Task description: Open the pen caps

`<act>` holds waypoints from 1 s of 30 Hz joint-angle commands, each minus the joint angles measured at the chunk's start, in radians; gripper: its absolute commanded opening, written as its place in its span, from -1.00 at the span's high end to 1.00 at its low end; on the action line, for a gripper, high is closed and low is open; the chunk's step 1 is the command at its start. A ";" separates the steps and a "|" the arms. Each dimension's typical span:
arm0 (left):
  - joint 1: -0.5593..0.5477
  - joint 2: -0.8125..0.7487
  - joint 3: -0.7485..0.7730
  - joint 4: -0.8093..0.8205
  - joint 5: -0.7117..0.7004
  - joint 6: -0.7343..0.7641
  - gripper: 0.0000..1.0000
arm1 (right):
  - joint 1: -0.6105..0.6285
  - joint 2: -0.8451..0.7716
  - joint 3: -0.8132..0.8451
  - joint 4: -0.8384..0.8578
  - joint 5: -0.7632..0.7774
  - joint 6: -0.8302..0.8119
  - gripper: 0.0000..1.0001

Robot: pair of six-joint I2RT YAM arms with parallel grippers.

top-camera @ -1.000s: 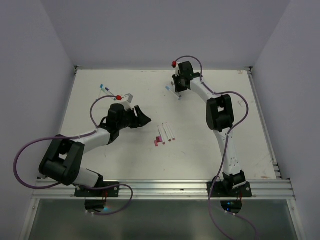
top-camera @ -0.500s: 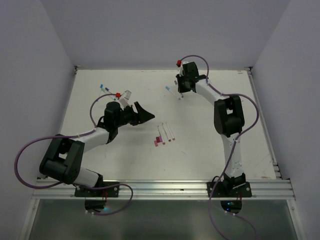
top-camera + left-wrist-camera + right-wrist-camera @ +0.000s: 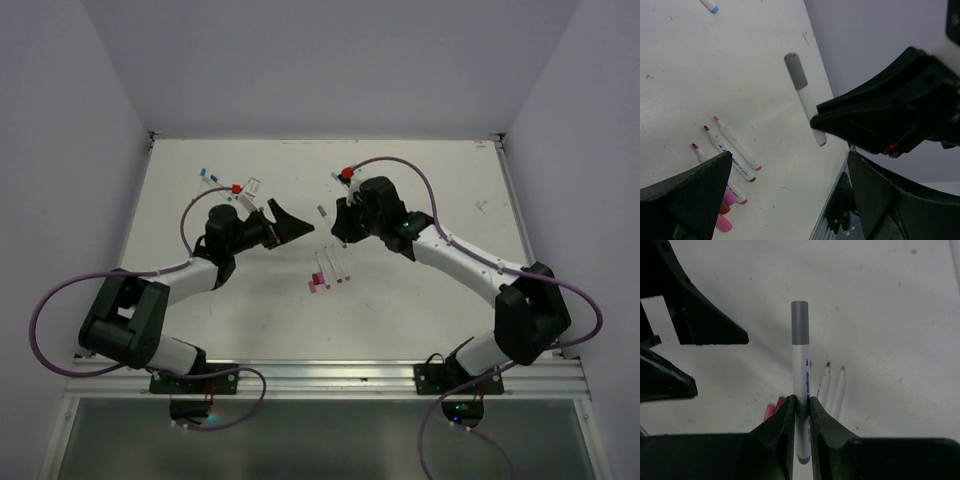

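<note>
My right gripper (image 3: 801, 405) is shut on a white pen (image 3: 800, 375) with a grey pen cap (image 3: 799, 322) and holds it off the table. In the top view this gripper (image 3: 336, 222) is at mid-table, with the pen (image 3: 322, 211) standing crosswise in front of my left gripper (image 3: 283, 215). The left gripper (image 3: 785, 195) is open wide with nothing between its fingers; the grey cap (image 3: 796, 72) hangs ahead of it, apart. Three uncapped pens (image 3: 335, 265) lie below, with loose pink and maroon pen caps (image 3: 315, 283) beside them.
Blue-capped pens (image 3: 207, 178) lie at the far left of the white table (image 3: 420, 310), and another blue-tipped one (image 3: 333, 178) lies behind the right gripper. A small scrap (image 3: 482, 205) sits at the right. The metal rail (image 3: 330, 375) runs along the near edge.
The right arm has swung from the far back of the table to the centre, carrying the grey-capped pen. The left gripper has opened wide and shifted slightly toward the back.
</note>
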 commanded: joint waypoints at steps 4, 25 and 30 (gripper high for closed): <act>0.010 -0.040 -0.071 0.136 0.029 -0.123 -0.99 | 0.070 -0.130 -0.157 0.124 -0.017 0.156 1.00; 0.010 -0.012 -0.160 0.323 0.002 -0.335 -0.27 | 0.214 -0.104 -0.158 0.164 0.040 0.190 1.00; 0.010 -0.012 -0.166 0.335 -0.002 -0.336 -0.12 | 0.214 -0.099 -0.161 0.166 0.043 0.189 1.00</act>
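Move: The grey cap of the pen held in the right fingers lies about 7 cm ahead of the open left gripper, 7 cm to its right and 2 cm higher. From the right hand, the left gripper is some 12 cm to the left and 2 cm back, roughly level. The uncapped pens lie on the table some 14 cm below the right hand, 1 cm back and 2 cm left; the loose caps sit about 7 cm back and 7 cm left of it. Still pinching the pen's white barrel, the right hand brings its grey cap to the left gripper: back and dipping first, then left and further back while recovering most of the height, about 8 cm back and 5 cm left in all, and then holds there. The left hand draws back about 2 cm, rolls its left side down by some 15 degrees, and narrows its fingers from wide open to a bit over half around the cap. ##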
